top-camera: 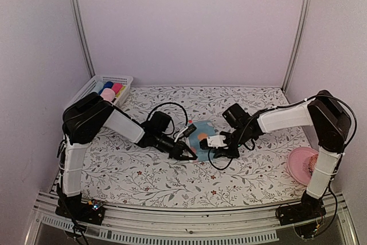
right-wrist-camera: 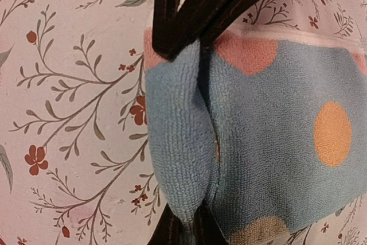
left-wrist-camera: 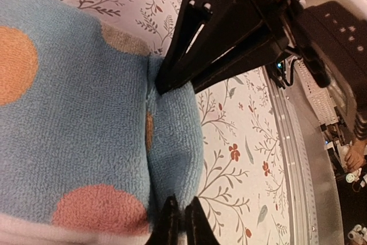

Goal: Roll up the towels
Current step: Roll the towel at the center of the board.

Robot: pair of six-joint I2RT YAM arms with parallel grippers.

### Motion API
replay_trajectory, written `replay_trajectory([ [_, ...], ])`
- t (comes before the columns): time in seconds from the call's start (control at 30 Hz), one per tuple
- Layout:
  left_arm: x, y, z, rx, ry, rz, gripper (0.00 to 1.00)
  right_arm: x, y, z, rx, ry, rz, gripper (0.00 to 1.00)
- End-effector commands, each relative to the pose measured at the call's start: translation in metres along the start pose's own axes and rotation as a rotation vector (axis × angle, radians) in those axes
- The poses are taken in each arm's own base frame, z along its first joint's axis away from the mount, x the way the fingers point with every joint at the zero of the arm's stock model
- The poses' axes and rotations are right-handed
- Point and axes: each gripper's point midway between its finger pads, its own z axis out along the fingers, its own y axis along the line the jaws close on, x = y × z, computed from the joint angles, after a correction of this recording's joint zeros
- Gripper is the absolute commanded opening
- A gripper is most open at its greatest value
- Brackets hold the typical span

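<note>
A light blue towel (top-camera: 202, 132) with orange and pink dots lies on the flowered table, and its near edge is folded over into a narrow roll (left-wrist-camera: 172, 142). My left gripper (left-wrist-camera: 182, 222) is shut on one end of that roll. My right gripper (right-wrist-camera: 189, 228) is shut on the other end. In the top view the left gripper (top-camera: 189, 154) and the right gripper (top-camera: 218, 153) face each other across the towel's near edge. A pale pink strip (right-wrist-camera: 298, 35) runs along the towel's side; I cannot tell whether it is a second towel.
A white basket (top-camera: 92, 84) with bright cloth tubes stands at the back left. A round pink plate (top-camera: 302, 164) sits at the right beside the right arm's base. The metal rail (top-camera: 189, 222) of the table's front edge runs well in front of the grippers.
</note>
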Motion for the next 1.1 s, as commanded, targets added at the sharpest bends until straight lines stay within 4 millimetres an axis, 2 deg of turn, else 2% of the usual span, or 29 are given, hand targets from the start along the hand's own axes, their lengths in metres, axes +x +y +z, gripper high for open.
replay_trajectory([
  [0.0,0.03,0.026,-0.013,-0.15,0.054,-0.061,0.13,0.003,0.027,0.007,-0.174,0.029,0.064,0.04],
  [0.1,0.017,0.024,-0.03,-0.258,0.01,0.042,0.32,0.005,0.041,0.008,-0.285,0.055,0.109,0.04],
  [0.13,0.004,0.018,-0.039,-0.294,-0.022,0.094,0.37,0.01,0.049,0.009,-0.322,0.072,0.129,0.04],
  [0.17,-0.004,0.013,-0.046,-0.315,-0.049,0.132,0.42,0.005,0.044,0.008,-0.329,0.063,0.134,0.04],
  [0.27,-0.033,-0.01,-0.069,-0.381,-0.147,0.27,0.5,0.001,0.05,0.004,-0.398,0.053,0.174,0.04],
  [0.37,-0.042,-0.027,-0.079,-0.413,-0.193,0.369,0.53,-0.004,0.051,-0.001,-0.453,0.036,0.22,0.04],
  [0.43,-0.041,-0.038,-0.076,-0.42,-0.184,0.436,0.54,-0.009,0.047,-0.004,-0.481,0.021,0.254,0.04],
  [0.57,-0.028,-0.054,-0.051,-0.475,-0.099,0.602,0.57,-0.012,0.046,-0.013,-0.566,-0.002,0.343,0.05],
  [0.73,-0.011,-0.075,-0.024,-0.531,-0.03,0.831,0.6,-0.001,0.044,-0.011,-0.633,0.008,0.445,0.06],
  [0.87,-0.001,-0.076,-0.007,-0.569,0.035,0.91,0.61,0.004,0.046,-0.008,-0.675,0.021,0.496,0.06],
  [1.07,0.012,-0.066,0.015,-0.628,0.119,0.97,0.61,0.005,0.046,-0.007,-0.675,0.023,0.497,0.06],
])
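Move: The left hand pinches the near-edge roll of the blue towel close to its left end, so the roll's middle lies about 4 cm to its right, level ahead and in height. The right hand pinches the same roll with that middle about 4 cm to its left. The towel's flat part lies beyond the roll, its middle some 9 cm ahead and 4 cm right of the left hand, about 1 cm lower; it is equally far ahead of the right hand and 4 cm to the left. Up and to the left, the left hand opens and comes free of the roll, rising about 8 cm, then swings back and right while sinking, its wrist winding back roughly 60 degrees, to hang open behind the roll's left end. The right hand keeps its pinch, tips over forward by some 45 degrees to turn the roll, and draws it back towards the robot. ##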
